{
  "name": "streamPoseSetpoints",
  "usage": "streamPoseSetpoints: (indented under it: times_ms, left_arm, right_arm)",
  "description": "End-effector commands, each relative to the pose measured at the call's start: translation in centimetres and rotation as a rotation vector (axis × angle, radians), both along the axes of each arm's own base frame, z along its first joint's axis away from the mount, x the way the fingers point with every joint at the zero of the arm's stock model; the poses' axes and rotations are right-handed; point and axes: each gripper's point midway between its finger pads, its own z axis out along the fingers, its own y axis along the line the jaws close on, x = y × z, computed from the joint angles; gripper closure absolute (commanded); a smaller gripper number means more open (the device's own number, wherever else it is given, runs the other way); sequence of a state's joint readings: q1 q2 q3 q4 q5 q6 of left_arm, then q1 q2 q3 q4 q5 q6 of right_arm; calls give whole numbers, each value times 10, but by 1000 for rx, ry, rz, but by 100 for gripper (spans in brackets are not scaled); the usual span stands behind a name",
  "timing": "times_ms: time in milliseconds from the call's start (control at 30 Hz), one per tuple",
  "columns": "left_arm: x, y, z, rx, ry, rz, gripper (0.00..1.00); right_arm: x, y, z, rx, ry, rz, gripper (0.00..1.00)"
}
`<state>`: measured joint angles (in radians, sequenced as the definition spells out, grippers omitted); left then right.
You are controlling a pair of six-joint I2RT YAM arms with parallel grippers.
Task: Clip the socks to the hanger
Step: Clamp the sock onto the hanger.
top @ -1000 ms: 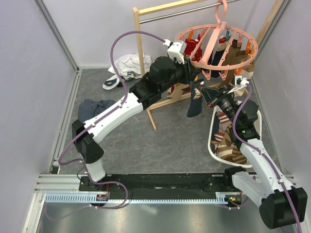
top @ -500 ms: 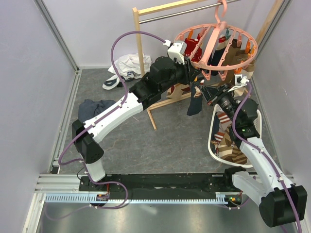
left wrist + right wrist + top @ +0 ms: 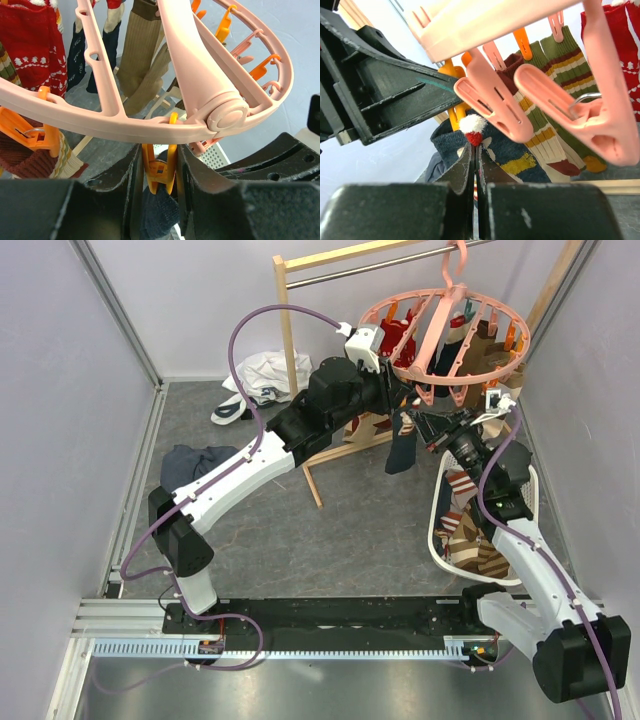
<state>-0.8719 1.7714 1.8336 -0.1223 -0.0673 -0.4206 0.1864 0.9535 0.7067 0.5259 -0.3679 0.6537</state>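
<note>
The pink round hanger (image 3: 376,311) hangs from the rail with several socks (image 3: 398,337) clipped round its ring. My left gripper (image 3: 159,176) is shut on an orange clip (image 3: 159,167) under the ring (image 3: 125,122), its fingers (image 3: 122,187) pressing the clip's two handles. A navy sock (image 3: 157,212) with a yellow stripe and a red-and-white pompom (image 3: 472,129) reaches up between that clip's lower tips. My right gripper (image 3: 475,152) is shut on this sock (image 3: 520,150) just below the pompom. In the top view both grippers meet under the ring's near edge and the sock (image 3: 399,452) dangles below them.
A white perforated basket (image 3: 436,512) with more socks (image 3: 470,538) stands by the right arm. The wooden-framed rail (image 3: 290,335) stands behind the left arm. A white garment (image 3: 262,373) and a dark cloth bundle (image 3: 195,462) lie on the floor to the left. Pink clips (image 3: 495,105) hang close above my right fingers.
My right gripper has risen slightly toward the hanger's rim, lifting the navy sock with it. The left arm has stayed on the orange clip.
</note>
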Motion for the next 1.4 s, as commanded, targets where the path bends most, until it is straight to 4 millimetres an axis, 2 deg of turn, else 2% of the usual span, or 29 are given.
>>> streamPoseSetpoints:
  times_ms: [0,100,267,433,533,767,967,1067,1100,1267,1300,1367]
  left_arm:
    - [-6,-1,16,-21,-52,-31,98]
    - [-6,-2,20,-38,-49,-32,98]
    - [-4,-5,14,-38,-33,-33,97]
    - [-7,-5,13,-50,-25,-34,88]
    - [-7,-5,14,-48,-29,-36,77]
    - [-10,-3,20,-56,-40,-39,43]
    - [-10,0,25,-59,-45,-33,25]
    - [-10,2,31,-61,-59,-29,18]
    - [-10,3,31,-52,-61,-26,16]
    - [-9,11,36,-42,-85,3,13]
    - [-10,13,37,-35,-94,6,13]
    - [-7,17,37,-16,-104,25,12]
  right_arm:
    - [-1,4,28,52,-78,25,100]
    - [1,3,28,60,-81,21,100]
    - [6,6,31,66,-82,33,100]
    - [6,6,32,75,-85,36,100]
    - [5,6,32,73,-88,35,100]
    - [7,4,33,43,-89,13,96]
    - [8,1,32,24,-89,-6,91]
    - [7,1,30,12,-84,-7,81]
    - [7,1,27,5,-74,-7,74]
    - [-1,-2,16,-62,-57,-22,47]
    - [-1,-4,7,-96,-37,-33,45]
    - [-6,-7,4,-123,-32,-48,37]
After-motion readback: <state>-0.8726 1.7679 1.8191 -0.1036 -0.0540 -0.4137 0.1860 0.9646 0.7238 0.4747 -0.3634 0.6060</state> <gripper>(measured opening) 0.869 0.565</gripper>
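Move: My left hand has an orange clip squeezed between its fingers, on the hanger's pink rim, which runs about 3 cm above. The navy sock's top edge, pinched in my right fingers, is some 4 cm back, 3 cm right and 2 cm below. From my right hand that orange clip lies about 4 cm ahead, 3 cm left and 2 cm up; a pink clip hangs roughly 3 cm ahead, 1 cm right and 2 cm up. My right hand, still pinching the navy sock, feeds it forward a little over 1 cm into the orange clip, then holds there. My left hand stays in place and opens wide, letting go of the clip's sides so it can shut on the sock; only then do my right fingers open to about half and let go of the sock, easing back about 1 cm at the end. ##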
